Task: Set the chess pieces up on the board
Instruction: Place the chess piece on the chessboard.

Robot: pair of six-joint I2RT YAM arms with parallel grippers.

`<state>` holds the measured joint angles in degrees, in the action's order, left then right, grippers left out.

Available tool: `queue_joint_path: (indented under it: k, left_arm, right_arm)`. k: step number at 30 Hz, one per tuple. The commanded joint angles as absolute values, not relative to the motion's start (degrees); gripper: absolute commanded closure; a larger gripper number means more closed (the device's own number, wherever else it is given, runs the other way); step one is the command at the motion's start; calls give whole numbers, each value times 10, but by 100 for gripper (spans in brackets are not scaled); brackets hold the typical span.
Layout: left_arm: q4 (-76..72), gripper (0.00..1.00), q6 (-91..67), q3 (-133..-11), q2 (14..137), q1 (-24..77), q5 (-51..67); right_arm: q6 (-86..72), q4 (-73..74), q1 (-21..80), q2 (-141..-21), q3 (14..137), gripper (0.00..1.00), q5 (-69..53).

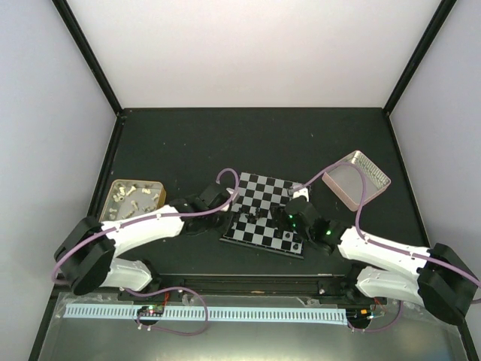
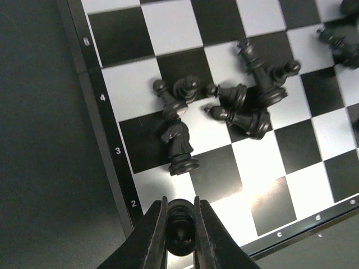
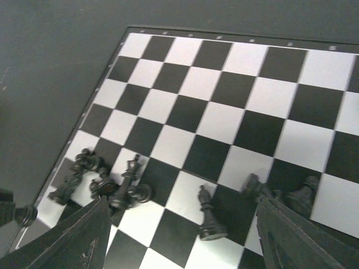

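Observation:
The board (image 1: 264, 188) of black and silver checks lies in the middle of the table. My left gripper (image 2: 179, 205) is shut on a small black chess piece (image 2: 180, 227), held just above the board's corner by the rank 2 mark. Beyond it a knight (image 2: 179, 144) and a heap of toppled chess pieces (image 2: 247, 101) lie on the board (image 2: 168, 22). My right gripper (image 3: 185, 246) hangs open over the board (image 3: 224, 84), its fingers (image 3: 84, 235) wide apart. One black piece (image 3: 207, 216) lies on its side between them, and the toppled heap (image 3: 112, 188) lies at the left.
A tan-rimmed tray (image 1: 114, 186) with pale pieces sits at the left of the board. A pink-rimmed metal tray (image 1: 335, 189) sits at the back right. More black pieces (image 3: 280, 193) lie by my right gripper's right finger. Both arms reach in from the near edge.

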<state>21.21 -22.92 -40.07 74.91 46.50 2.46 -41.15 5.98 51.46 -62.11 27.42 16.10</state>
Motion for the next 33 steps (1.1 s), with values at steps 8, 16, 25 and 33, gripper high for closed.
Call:
queue_joint_path:
  k: [8,16,25,33]
  left_arm:
    - [221,98,-211,-430,795,495,-13]
    - [261,98,-212,-434,792,513,-24]
    - [280,83,-230,-448,784,516,-33]
    - [305,50,-253,-473,747,515,-33]
  right_arm:
    - [-458,81,509,-634,264,28,235]
    - [-458,81,508,-642,267,28,236]
    - [-462,81,509,-647,274,28,227]
    - [-463,91,509,-616,280,28,226]
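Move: My left hand already holds a black piece over the near-left corner square, which is about 4 cm below and 2 cm back. The fallen knight lies roughly 1 cm ahead and 2 cm right, a small cluster about 3 cm ahead and 3 cm right, and a bigger cluster 1 cm ahead and 6 cm right, all some 4 cm down. From my open right hand the corner square is about 14 cm left, 2 cm back and 8 cm down. I lower my left hand a good 2 cm, quickly at first, easing it back about 2 cm with a slight roll to bring the held piece down onto the corner square. I keep it there briefly, then open my fingers about halfway and rise 2 cm clear of the piece. My right hand, open and empty, shifts about 2 cm right and 2 cm down above the fallen pieces. ##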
